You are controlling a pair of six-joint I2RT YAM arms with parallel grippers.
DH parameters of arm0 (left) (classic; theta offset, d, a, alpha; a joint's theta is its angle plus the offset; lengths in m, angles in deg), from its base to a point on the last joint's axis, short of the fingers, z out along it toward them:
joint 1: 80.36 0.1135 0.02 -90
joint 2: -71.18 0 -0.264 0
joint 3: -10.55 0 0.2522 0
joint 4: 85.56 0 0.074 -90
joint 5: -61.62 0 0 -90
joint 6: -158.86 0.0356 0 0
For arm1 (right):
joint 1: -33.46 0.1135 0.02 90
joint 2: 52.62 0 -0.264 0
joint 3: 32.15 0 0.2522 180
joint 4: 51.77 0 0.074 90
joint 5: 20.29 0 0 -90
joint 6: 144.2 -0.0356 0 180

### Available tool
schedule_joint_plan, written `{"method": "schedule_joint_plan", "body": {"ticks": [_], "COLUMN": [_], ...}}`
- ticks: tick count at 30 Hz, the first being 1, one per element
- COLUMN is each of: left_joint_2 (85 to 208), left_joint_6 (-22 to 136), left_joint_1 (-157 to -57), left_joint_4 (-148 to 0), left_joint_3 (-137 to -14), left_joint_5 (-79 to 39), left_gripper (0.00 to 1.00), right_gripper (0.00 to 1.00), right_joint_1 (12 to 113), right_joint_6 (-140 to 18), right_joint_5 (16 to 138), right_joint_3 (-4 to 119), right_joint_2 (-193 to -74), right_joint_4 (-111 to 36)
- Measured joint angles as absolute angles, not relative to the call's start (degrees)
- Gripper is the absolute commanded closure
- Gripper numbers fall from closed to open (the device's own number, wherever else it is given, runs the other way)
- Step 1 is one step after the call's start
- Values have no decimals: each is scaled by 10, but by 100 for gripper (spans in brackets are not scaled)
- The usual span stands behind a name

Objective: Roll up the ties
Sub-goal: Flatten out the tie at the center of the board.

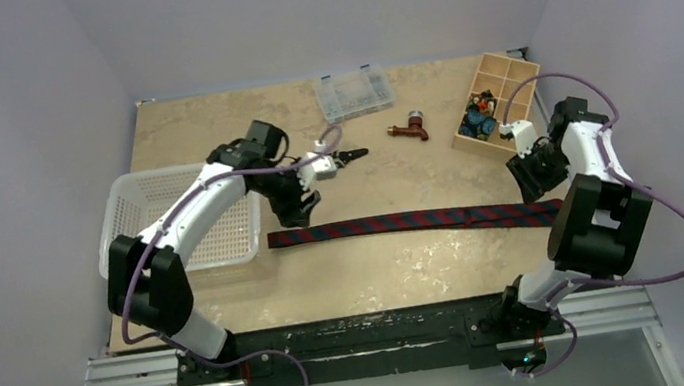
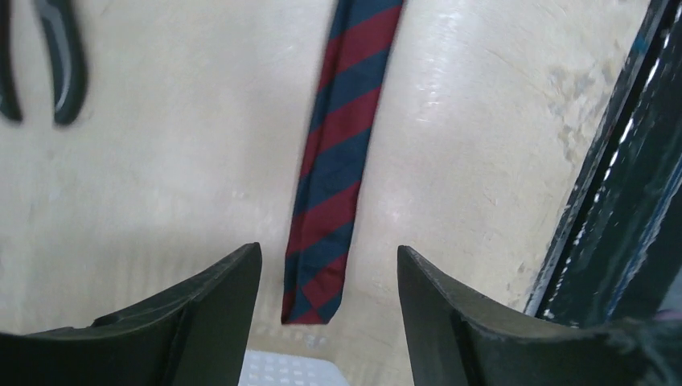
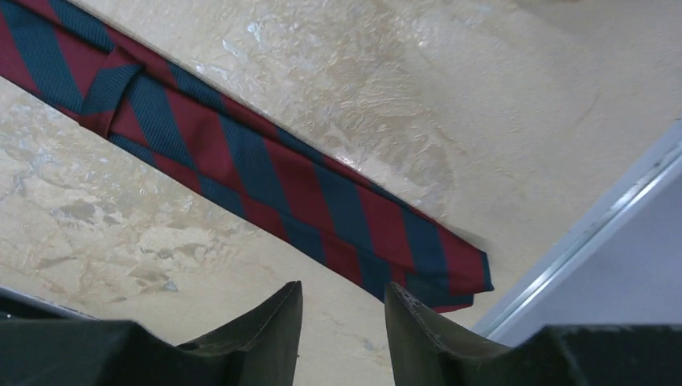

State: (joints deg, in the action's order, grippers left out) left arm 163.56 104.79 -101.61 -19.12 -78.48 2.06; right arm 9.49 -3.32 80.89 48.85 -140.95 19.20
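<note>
One tie (image 1: 413,220), striped dark navy and dark red, lies flat in a long strip across the table's middle. Its narrow end (image 2: 314,297) shows between and below the fingers of my left gripper (image 2: 330,253), which hovers open above it and holds nothing. The wide end (image 3: 446,269) lies just beyond my right gripper (image 3: 342,289), whose jaws stand apart with a narrower gap and nothing between them. From above, the left gripper (image 1: 295,210) is over the strip's left end and the right gripper (image 1: 531,189) over its right end.
A white mesh basket (image 1: 132,197) sits at the left, its corner (image 2: 289,370) under the left gripper. Black-handled pliers (image 1: 348,156) (image 2: 60,56), a clear parts box (image 1: 353,92), a brown fitting (image 1: 410,128) and a wooden compartment tray (image 1: 502,64) lie behind. The table's right edge (image 3: 579,233) is close.
</note>
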Motion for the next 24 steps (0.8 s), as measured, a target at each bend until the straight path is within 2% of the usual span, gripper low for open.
{"method": "schedule_joint_plan", "body": {"ticks": [6, 10, 13, 15, 18, 22, 24], "left_joint_2": [1662, 1704, 1731, 1744, 1753, 1751, 1745], "left_joint_6": [1139, 1171, 1185, 1193, 1199, 1206, 1206], "left_joint_1": [-1151, -1177, -1189, -1194, -1195, -1194, -1194], "left_joint_4": [-229, -245, -250, -255, -255, -252, -248], "left_joint_3": [-759, -750, -743, -737, -732, -731, -730], "left_joint_5": [-56, -112, -159, -188, -218, -238, -241], "left_gripper": [38, 39, 44, 54, 77, 94, 99], "right_gripper": [75, 78, 78, 79, 81, 84, 86], "right_joint_1": [94, 94, 94, 93, 93, 93, 92], "right_joint_6": [-58, -77, -87, -92, -95, -96, -97], "right_joint_5": [796, 797, 797, 797, 797, 793, 787], "right_joint_3": [477, 476, 474, 472, 470, 467, 462], "right_joint_2": [-1456, -1468, -1469, -1469, -1469, -1470, -1473], "right_joint_4": [183, 175, 172, 168, 166, 158, 148]}}
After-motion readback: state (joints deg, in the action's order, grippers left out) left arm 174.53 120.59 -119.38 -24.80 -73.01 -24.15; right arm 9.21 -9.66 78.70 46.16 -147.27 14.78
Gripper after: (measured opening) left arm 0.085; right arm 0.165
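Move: The spot the left hand goes for, on the left part of the tie, lies about 10 cm below it, 1 cm back and 1 cm left; the tie's left end is some 6 cm left, the basket's middle about 24 cm left and 6 cm ahead, the shears 14 cm ahead and 9 cm right. From the right hand, the tie's right end is roughly 7 cm right, 2 cm back and 7 cm down, the compartment tray 24 cm ahead and 3 cm left. The left hand first swings right and a little back, then drops to the tie, about 10 cm in all, easing back left on the way down while its slanted fingers turn to point nearly straight down and the wrist turns some 25 degrees clockwise; at the bottom the open fingers shut and pinch the cloth a little in from the tie's left end. The right hand sinks about 4 cm towards the tie near its right end and narrows its half-open fingers almost to shut, though no touch can be seen. ##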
